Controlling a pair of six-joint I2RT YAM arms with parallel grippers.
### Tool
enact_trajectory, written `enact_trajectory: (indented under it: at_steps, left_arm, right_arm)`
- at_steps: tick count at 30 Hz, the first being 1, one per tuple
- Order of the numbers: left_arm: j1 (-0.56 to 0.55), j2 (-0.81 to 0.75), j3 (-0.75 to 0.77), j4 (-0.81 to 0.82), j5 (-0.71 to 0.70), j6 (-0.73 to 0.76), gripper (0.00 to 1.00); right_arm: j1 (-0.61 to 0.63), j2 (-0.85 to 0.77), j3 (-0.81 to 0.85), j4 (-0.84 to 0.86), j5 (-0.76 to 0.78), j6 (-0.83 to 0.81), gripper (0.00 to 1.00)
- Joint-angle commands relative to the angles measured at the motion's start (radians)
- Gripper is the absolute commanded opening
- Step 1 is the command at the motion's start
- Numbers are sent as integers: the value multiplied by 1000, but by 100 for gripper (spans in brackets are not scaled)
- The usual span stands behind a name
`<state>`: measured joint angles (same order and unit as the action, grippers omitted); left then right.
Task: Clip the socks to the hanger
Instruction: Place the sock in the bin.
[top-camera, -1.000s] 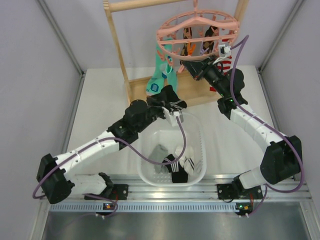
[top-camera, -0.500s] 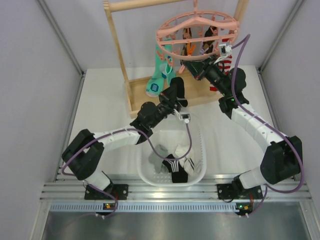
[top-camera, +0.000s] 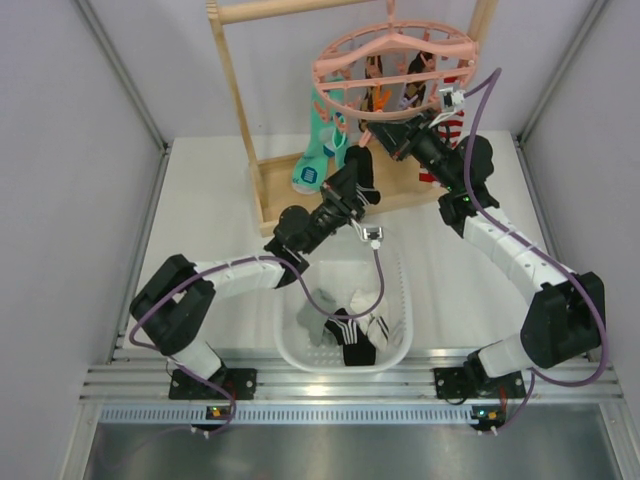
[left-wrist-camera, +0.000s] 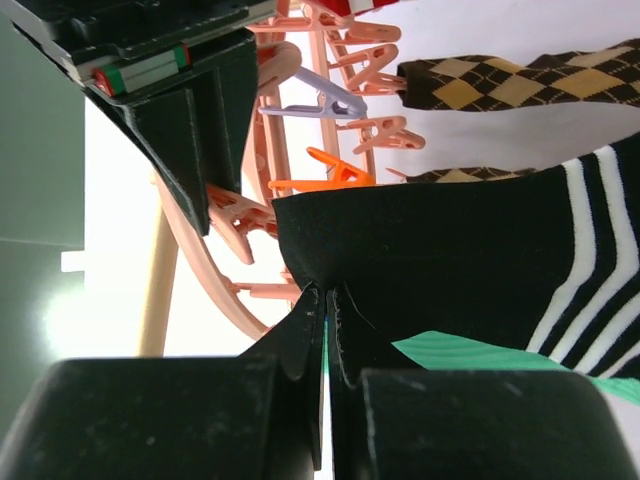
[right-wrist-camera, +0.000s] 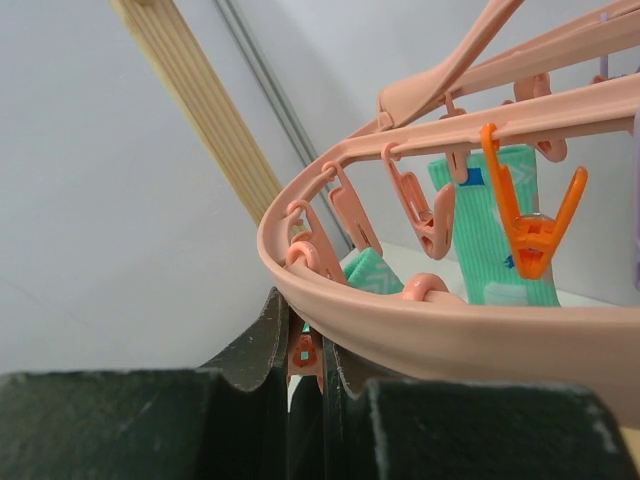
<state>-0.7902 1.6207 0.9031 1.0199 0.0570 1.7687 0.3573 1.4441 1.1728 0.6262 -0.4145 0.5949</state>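
Observation:
A black sock with white stripes (left-wrist-camera: 450, 250) is pinched at its edge in my left gripper (left-wrist-camera: 325, 292), which is shut on it. In the top view the left gripper (top-camera: 358, 187) holds that sock (top-camera: 363, 176) up just below the round pink hanger (top-camera: 352, 48). My right gripper (right-wrist-camera: 305, 325) is shut on a pink clip peg (right-wrist-camera: 303, 355) hanging under the hanger's outer ring (right-wrist-camera: 450, 340). From above, the right gripper (top-camera: 386, 140) sits under the hanger's near rim, close beside the raised sock. More socks (top-camera: 350, 335) lie in the basket.
A white basket (top-camera: 404, 290) stands between the arm bases. The wooden frame rack (top-camera: 235, 90) carries the hanger. Teal socks (top-camera: 320, 150), a brown argyle sock (left-wrist-camera: 520, 75) and a red-and-white one (top-camera: 455, 130) hang from it. An orange peg (right-wrist-camera: 530, 230) dangles nearby.
My left arm has stretched up and away from the basket, carrying the black sock toward the hanger's near rim. The right arm has stayed still on its peg.

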Motion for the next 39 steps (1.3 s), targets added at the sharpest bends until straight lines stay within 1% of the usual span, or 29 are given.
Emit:
enact_trajectory:
  at_steps: [1,3,4,5,6,7,8,10,11,12,13,15,18,19,20,23,27,30,33,34,36,37,39]
  left_arm:
    - [-9,-48,30,-4,-32,-1,0]
    - [-26,-117,14,-94,-48,-29,0]
    - [-33,-187,11,-235,-87,-78,0]
    - [-41,-229,11,-321,-101,-106,0]
    - [-55,-269,17,-407,-105,-138,0]
    - [-61,-344,25,-507,-105,-200,0]
    - [-67,-379,36,-643,-100,-231,0]
    - [-99,-460,43,-777,-115,-308,0]
    - [-109,-487,52,-902,-121,-331,0]
    - [-124,-507,57,-956,-123,-354,0]
    - [-130,-539,77,-1010,-121,-409,0]
    - [-144,-553,112,-1226,-106,-458,0]
    - [-162,-536,180,-1397,-71,-592,0]
    - [-164,-510,200,-1499,-24,-660,0]
    - [-165,-498,229,-1533,-1,-693,0]
    - [-167,-464,221,-1597,79,-761,0]
    - [-165,-427,177,-1633,174,-746,0]
    - [-167,-391,178,-1652,228,-770,0]
    - [-167,-351,213,-1669,247,-833,0]
    - [-165,-310,232,-1675,245,-894,0]
    - [-164,-260,290,-1721,245,-940,0]
    - [-164,-211,312,-1736,239,-983,0]
    - [-161,-170,310,-1729,199,-1023,0]
  right_arm:
    - [-11,-28,56,21,-23,-15,0]
    - [-17,-22,63,18,-17,-15,0]
    - [-20,-18,71,18,-15,-15,0]
    - [-23,-16,74,18,-12,-15,0]
    - [-24,-11,76,18,-12,-15,0]
    - [-24,-10,80,18,-12,-15,0]
    - [-27,-8,82,21,-10,-17,0]
    - [-29,-5,80,23,-12,-17,0]
    - [-29,-8,79,24,-10,-18,0]
    - [-27,-7,76,27,-10,-20,0]
    - [-29,-7,73,27,-10,-20,0]
    - [-29,-8,67,30,-15,-21,0]
    - [-29,-13,60,30,-17,-27,0]
    - [-29,-14,57,29,-18,-29,0]
    - [-29,-16,57,26,-18,-30,0]
    - [-34,-16,57,21,-21,-35,0]
    - [-38,-13,59,17,-24,-40,0]
    - [-41,-11,62,10,-26,-43,0]
    - [-46,-13,56,9,-26,-41,0]
    - [-46,-11,54,10,-24,-43,0]
    - [-46,-10,48,10,-24,-44,0]
    - [-47,-11,47,10,-24,-44,0]
    - [-47,-5,47,12,-24,-43,0]
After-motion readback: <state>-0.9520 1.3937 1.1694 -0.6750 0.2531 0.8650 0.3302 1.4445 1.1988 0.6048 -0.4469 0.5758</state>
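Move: The left hand already pinches a black striped sock; the middle of the white bin lies about 17 cm back from it, 1 cm left and 28 cm below. In the bin, the white sock lies some 20 cm back and 5 cm right of this hand, the grey sock 20 cm back and 8 cm left, both about 31 cm below. From the right hand, the bin is some 20 cm back, 7 cm left and 35 cm below. The left hand carries the pinched black sock back about 17 cm and down 18 over the bin, fingers tipping downward. ##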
